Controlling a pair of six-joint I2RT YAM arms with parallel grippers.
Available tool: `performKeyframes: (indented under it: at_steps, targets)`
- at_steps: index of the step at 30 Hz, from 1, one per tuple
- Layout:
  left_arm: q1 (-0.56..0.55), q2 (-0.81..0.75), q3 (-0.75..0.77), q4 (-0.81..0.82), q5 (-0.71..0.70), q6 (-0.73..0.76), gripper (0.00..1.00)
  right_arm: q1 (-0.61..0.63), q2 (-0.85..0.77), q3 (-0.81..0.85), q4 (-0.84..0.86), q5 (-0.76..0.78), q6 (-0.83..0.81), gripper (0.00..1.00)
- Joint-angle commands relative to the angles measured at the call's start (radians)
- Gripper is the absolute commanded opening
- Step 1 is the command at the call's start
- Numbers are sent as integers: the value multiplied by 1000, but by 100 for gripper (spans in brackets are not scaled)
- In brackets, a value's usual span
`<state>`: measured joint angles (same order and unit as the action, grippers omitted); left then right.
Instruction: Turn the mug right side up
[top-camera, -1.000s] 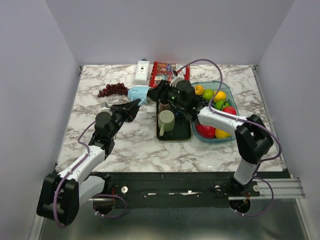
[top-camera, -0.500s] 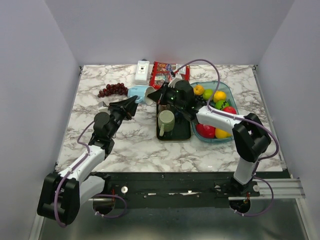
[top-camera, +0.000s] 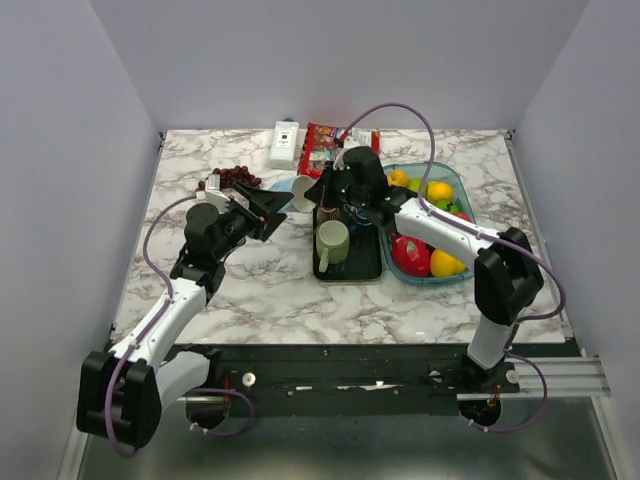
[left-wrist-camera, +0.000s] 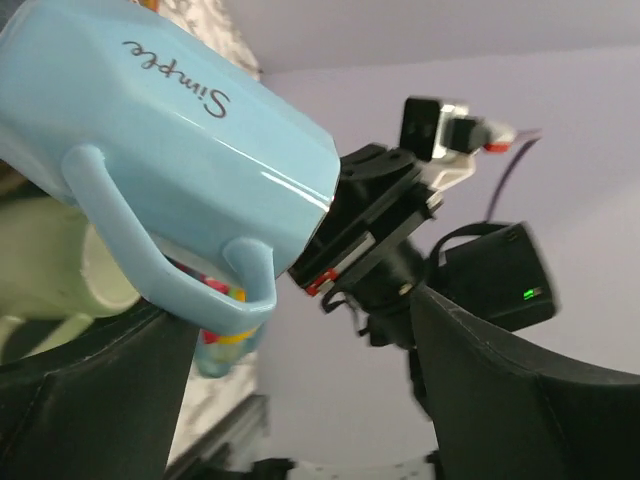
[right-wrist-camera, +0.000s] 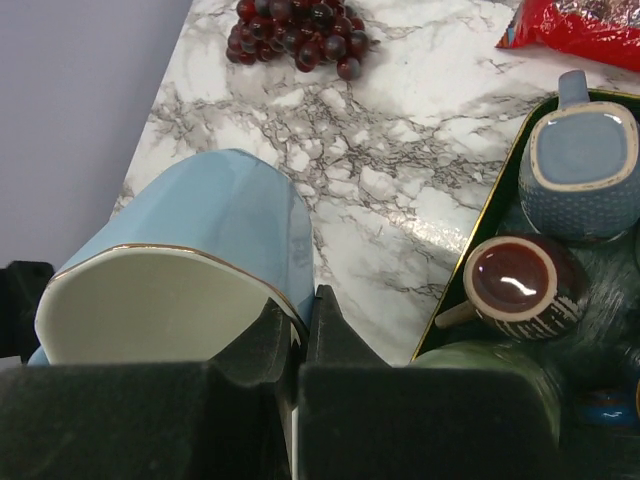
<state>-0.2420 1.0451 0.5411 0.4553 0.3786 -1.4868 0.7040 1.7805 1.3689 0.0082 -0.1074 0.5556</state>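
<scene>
The light blue mug (top-camera: 285, 188) is tipped on its side near the back of the table, its white inside facing right. My right gripper (right-wrist-camera: 303, 318) is shut on the mug (right-wrist-camera: 205, 225) at its gold-edged rim, one finger inside and one outside. In the top view the right gripper (top-camera: 318, 190) reaches it from the right. My left gripper (top-camera: 270, 203) is open just left of the mug. From the left wrist, the mug (left-wrist-camera: 170, 120) fills the upper left, its handle (left-wrist-camera: 150, 275) hanging over the left gripper (left-wrist-camera: 300, 335), whose wide-spread fingers grip nothing.
A black tray (top-camera: 350, 272) right of the mug holds a green mug (top-camera: 332, 240), a brown mug (right-wrist-camera: 515, 280) and a grey-blue mug (right-wrist-camera: 585, 160). A teal fruit bin (top-camera: 457, 182) lies further right. Dark grapes (top-camera: 232, 177), a white box (top-camera: 286, 142) and a red packet (top-camera: 325, 145) lie behind.
My right gripper has shut on the mug's rim. My left gripper has opened wide, and its arm has shifted only slightly.
</scene>
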Motion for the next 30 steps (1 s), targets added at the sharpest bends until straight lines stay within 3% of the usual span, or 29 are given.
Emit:
performKeyframes:
  at_steps: [1,4,7,16,20,25,30]
  targets:
    - [4,-103,158,-448,-67,609,93,8,51,143,-143,-6,-97,1]
    - [4,-171,204,-593,-182,800,94,8,112,238,-230,-28,-138,1]
    - [4,-203,240,-691,-252,894,94,8,187,349,-330,-29,-169,1]
    - [4,-204,267,-805,-360,988,94,8,353,522,-493,44,-241,1]
    - [4,-182,266,-814,-363,1025,94,8,398,574,-527,71,-261,1]
    - [3,-129,278,-794,-248,1071,95,8,422,599,-553,100,-283,1]
    - [-74,-45,269,-721,-210,1103,95,8,450,653,-606,103,-309,1]
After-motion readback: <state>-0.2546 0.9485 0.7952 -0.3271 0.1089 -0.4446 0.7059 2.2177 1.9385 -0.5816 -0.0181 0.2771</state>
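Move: I hold the blue mug by its rim in my shut right fingers. The bare marble beside the tray, where it is going, lies about 4 cm ahead of that hand, 6 cm left and 17 cm below. In the tray, the brown mug is some 7 cm ahead and 2 cm right, the green mug 2 cm back and 3 cm right, both roughly 15 cm down. From my left hand the spot is about 10 cm ahead, 2 cm right, 22 cm below. Keeping my pinch on the rim, I lower the blue mug about 10 cm with my right hand towards the marble beside the tray, easing forward nearly 4 cm and tipping the fingers some 30 degrees more downward. My open left hand backs off to the left, rising slightly, then sinking about 8 cm and swinging its fingertips down. ##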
